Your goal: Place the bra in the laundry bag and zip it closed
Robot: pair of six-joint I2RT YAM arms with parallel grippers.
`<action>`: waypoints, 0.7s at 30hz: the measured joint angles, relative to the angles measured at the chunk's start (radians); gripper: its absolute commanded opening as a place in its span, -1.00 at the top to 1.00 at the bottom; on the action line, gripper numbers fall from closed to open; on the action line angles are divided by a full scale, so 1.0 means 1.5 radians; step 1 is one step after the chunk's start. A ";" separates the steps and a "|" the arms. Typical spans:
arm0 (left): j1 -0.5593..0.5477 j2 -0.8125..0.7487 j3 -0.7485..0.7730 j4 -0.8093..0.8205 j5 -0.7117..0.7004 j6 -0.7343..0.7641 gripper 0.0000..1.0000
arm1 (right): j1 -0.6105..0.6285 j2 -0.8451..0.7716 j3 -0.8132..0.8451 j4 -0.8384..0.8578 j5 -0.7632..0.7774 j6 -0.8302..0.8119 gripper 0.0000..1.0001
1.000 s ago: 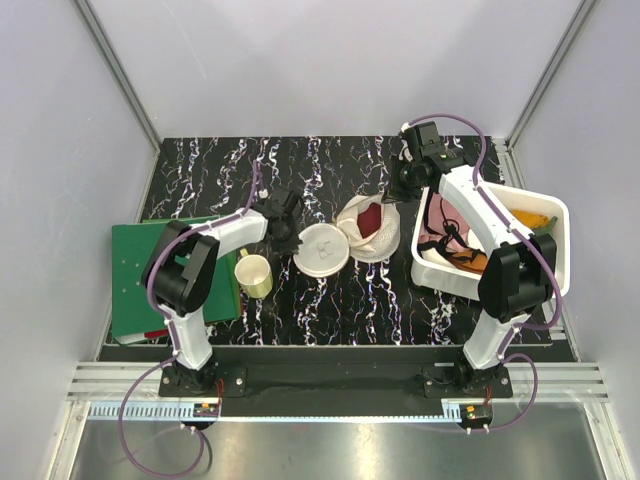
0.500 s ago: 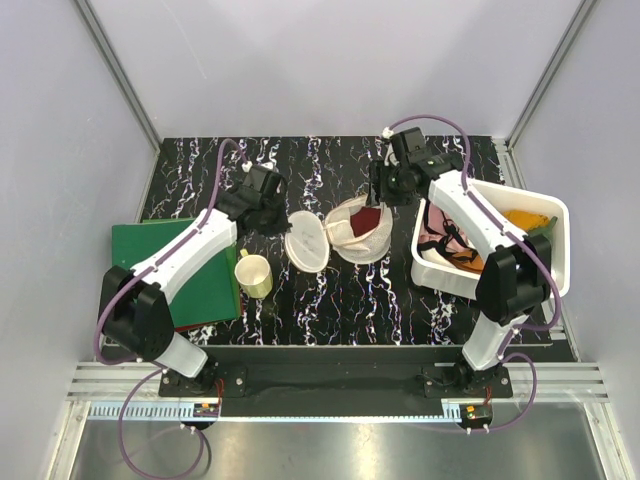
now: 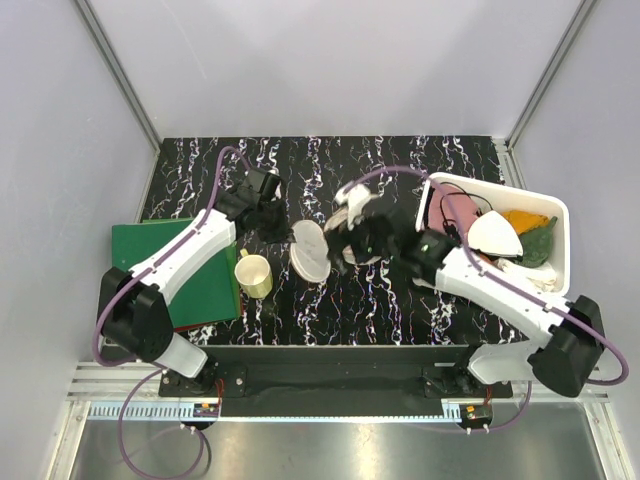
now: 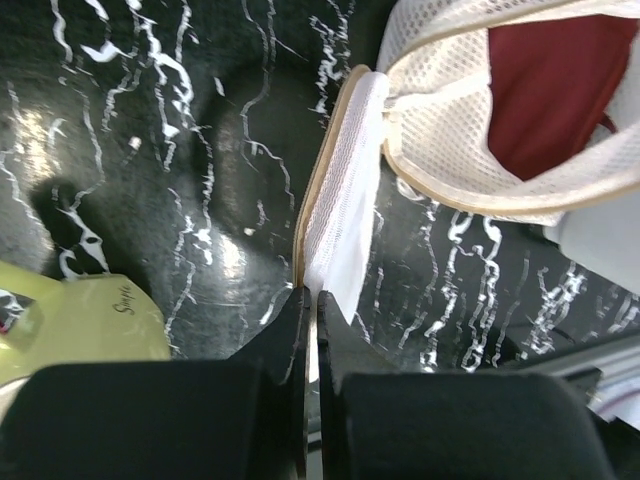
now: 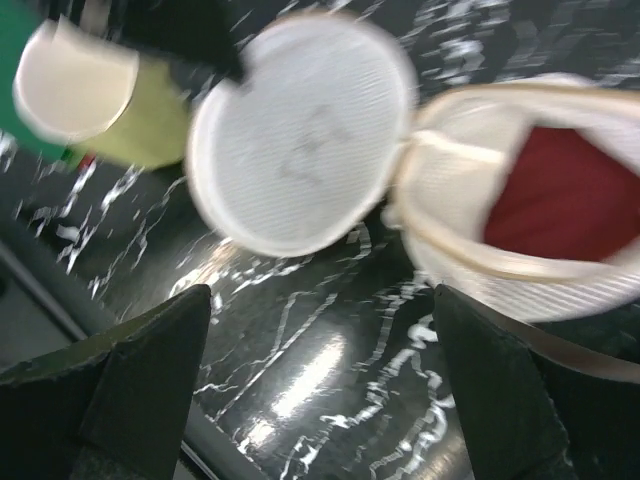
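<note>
The laundry bag lies open at mid-table; in the top view I see mainly its round mesh lid (image 3: 308,252). My left gripper (image 3: 272,218) is shut on the lid's rim and holds it tilted up on edge; the left wrist view shows the jaws (image 4: 311,300) closed on the mesh lid (image 4: 340,200). The maroon bra (image 4: 555,90) sits inside the bag's body (image 4: 440,150). My right gripper (image 3: 355,240) is open and empty, hovering over the bag and hiding most of it. Its wrist view shows the gripper (image 5: 330,350) above the table, with the lid (image 5: 300,140) and bra (image 5: 570,190) ahead.
A cream-yellow cup (image 3: 253,275) stands left of the lid, next to a green board (image 3: 170,265). A white bin (image 3: 555,210) at the right holds pink, orange and green cloths. The right arm stretches from the bin side across the table.
The right arm swung from behind the bag round to its near side, gripper now over it. The left gripper raised the lid from flat to tilted on edge.
</note>
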State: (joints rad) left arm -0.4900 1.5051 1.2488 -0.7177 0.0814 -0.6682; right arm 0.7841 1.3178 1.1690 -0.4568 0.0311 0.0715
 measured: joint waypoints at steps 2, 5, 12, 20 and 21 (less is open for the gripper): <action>0.000 -0.005 0.000 0.000 0.013 -0.008 1.00 | 0.040 -0.009 -0.075 0.077 -0.017 -0.013 -1.00; 0.000 -0.020 0.000 -0.001 0.033 -0.017 1.00 | 0.082 -0.005 -0.166 0.178 -0.029 -0.030 -0.99; 0.000 -0.047 0.000 -0.001 0.065 -0.038 1.00 | 0.193 0.084 -0.245 0.411 0.059 -0.055 -0.99; 0.001 -0.069 0.000 -0.001 0.086 -0.050 1.00 | 0.219 0.199 -0.245 0.588 0.255 -0.085 0.50; 0.002 -0.072 0.000 -0.001 0.087 -0.050 1.00 | 0.219 0.202 -0.245 0.596 0.269 -0.089 0.79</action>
State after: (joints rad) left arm -0.4877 1.3975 1.2484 -0.7189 0.2115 -0.7433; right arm 1.1126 1.6215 0.8021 0.4370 0.4351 -0.0616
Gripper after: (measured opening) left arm 0.024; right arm 0.531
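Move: The right hand, open and empty, goes for the bag lid that the left fingers already hold by its rim; the lid's middle is about 9 cm to its left, 1 cm back and roughly 12 cm below. The open bag with the bra lies some 2 cm ahead, 2 cm right and 17 cm below, the mug about 21 cm left, 7 cm back and 16 cm down. From the left hand the lid's middle is about 4 cm right, 2 cm back and 5 cm below. The right hand swoops down and left about 10 cm each way towards the hanging lid, swinging back some 6 cm first and then forward again to reach its near edge from below the left hand, its fingers tipping up some 20 degrees to point more forward and closing about halfway around the mesh at the end. Meanwhile the left hand keeps its pinch on the rim and raises it about 4 cm, easing slightly back and to the right with a small roll. ##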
